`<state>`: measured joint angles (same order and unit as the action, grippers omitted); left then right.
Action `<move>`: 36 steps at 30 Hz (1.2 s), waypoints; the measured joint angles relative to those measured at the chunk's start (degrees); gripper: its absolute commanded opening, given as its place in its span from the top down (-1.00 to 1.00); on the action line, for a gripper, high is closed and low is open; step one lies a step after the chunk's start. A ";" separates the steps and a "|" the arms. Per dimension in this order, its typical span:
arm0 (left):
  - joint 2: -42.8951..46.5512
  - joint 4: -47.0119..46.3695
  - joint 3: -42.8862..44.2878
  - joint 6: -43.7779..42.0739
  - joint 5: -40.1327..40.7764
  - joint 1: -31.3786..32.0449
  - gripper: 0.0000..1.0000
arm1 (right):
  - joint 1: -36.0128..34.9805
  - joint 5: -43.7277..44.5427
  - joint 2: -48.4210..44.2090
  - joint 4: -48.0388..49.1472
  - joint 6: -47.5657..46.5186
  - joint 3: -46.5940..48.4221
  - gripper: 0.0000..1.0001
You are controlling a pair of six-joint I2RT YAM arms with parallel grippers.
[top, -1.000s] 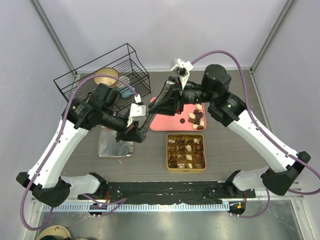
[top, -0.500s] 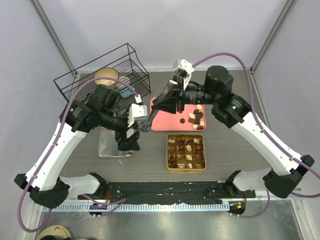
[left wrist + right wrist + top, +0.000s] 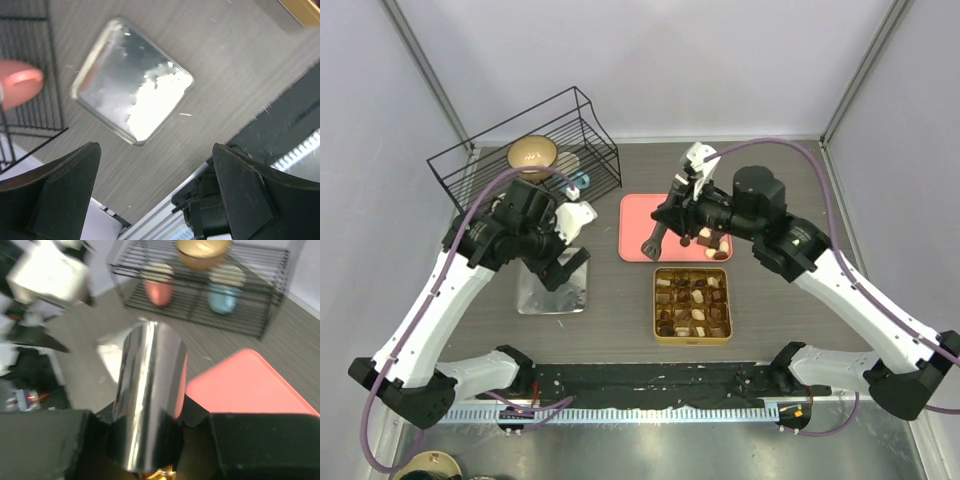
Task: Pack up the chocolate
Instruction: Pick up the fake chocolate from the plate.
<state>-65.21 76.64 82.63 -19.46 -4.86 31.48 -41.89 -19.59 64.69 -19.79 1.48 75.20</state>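
Several small chocolates (image 3: 711, 240) lie at the right end of the pink tray (image 3: 638, 218), and more fill the grid of the gold tin (image 3: 692, 303). My right gripper (image 3: 670, 222) hovers over the tray, shut on shiny metal tongs (image 3: 651, 248) that point down and to the left. In the right wrist view the tongs stand between the jaws of the right gripper (image 3: 150, 445), with the tray (image 3: 245, 385) behind it. My left gripper (image 3: 563, 268) hangs open and empty over a flat silver lid (image 3: 548, 293). In the left wrist view the fingers (image 3: 65, 190) stand wide apart below the lid (image 3: 132, 95).
A black wire rack (image 3: 530, 150) at the back left holds a tan bowl (image 3: 532, 154) and cups. The right wrist view shows a pink cup (image 3: 159, 290) and a blue cup (image 3: 222, 295) in the rack. The tin's corner (image 3: 305, 12) shows top right in the left wrist view.
My left gripper has opened and drawn back to the left, over the silver lid. My right gripper has carried the tongs to the right and lower, over the pink tray.
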 measured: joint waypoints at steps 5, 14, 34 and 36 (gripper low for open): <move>-1.86 -2.73 0.31 2.36 -0.94 -8.37 -0.99 | 0.52 15.47 2.23 4.66 -1.55 -9.03 0.99; -10.34 -6.27 -3.78 2.93 -8.46 -11.04 -0.99 | 9.73 28.35 6.21 22.51 -0.90 -18.34 0.99; -8.79 -15.39 -7.61 6.34 -8.17 -11.78 -0.99 | 15.34 29.11 17.42 40.57 1.62 -24.11 0.72; -8.79 -15.69 -8.00 6.62 -8.07 -11.78 -0.99 | 15.39 29.62 17.11 40.72 1.77 -24.98 0.71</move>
<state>-74.00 60.95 74.63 -12.84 -12.93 19.70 -26.50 10.02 81.80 20.93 3.25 50.22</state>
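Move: The right hand already holds the metal tongs. The chocolate cluster near the plate's right edge lies about 12 cm ahead, 13 cm to its right and some 36 cm below; a lone dark chocolate is level with the cluster and 7 cm to its left. The plate's middle is some 16 cm ahead and 4 cm right, and the chocolate box about 5 cm back and 7 cm right. From the empty left hand, the cluster is roughly 16 cm ahead and 35 cm right. Keeping its grip on the tongs, the right hand swings forward some 19 cm, sinks about 16 cm and goes 11 cm right, bringing them over the plate towards the chocolates; it turns about 45 degrees clockwise, and late on mostly just sinks. The left hand, open and empty, eases about 6 cm forward and 5 cm down over the metal sheet. ##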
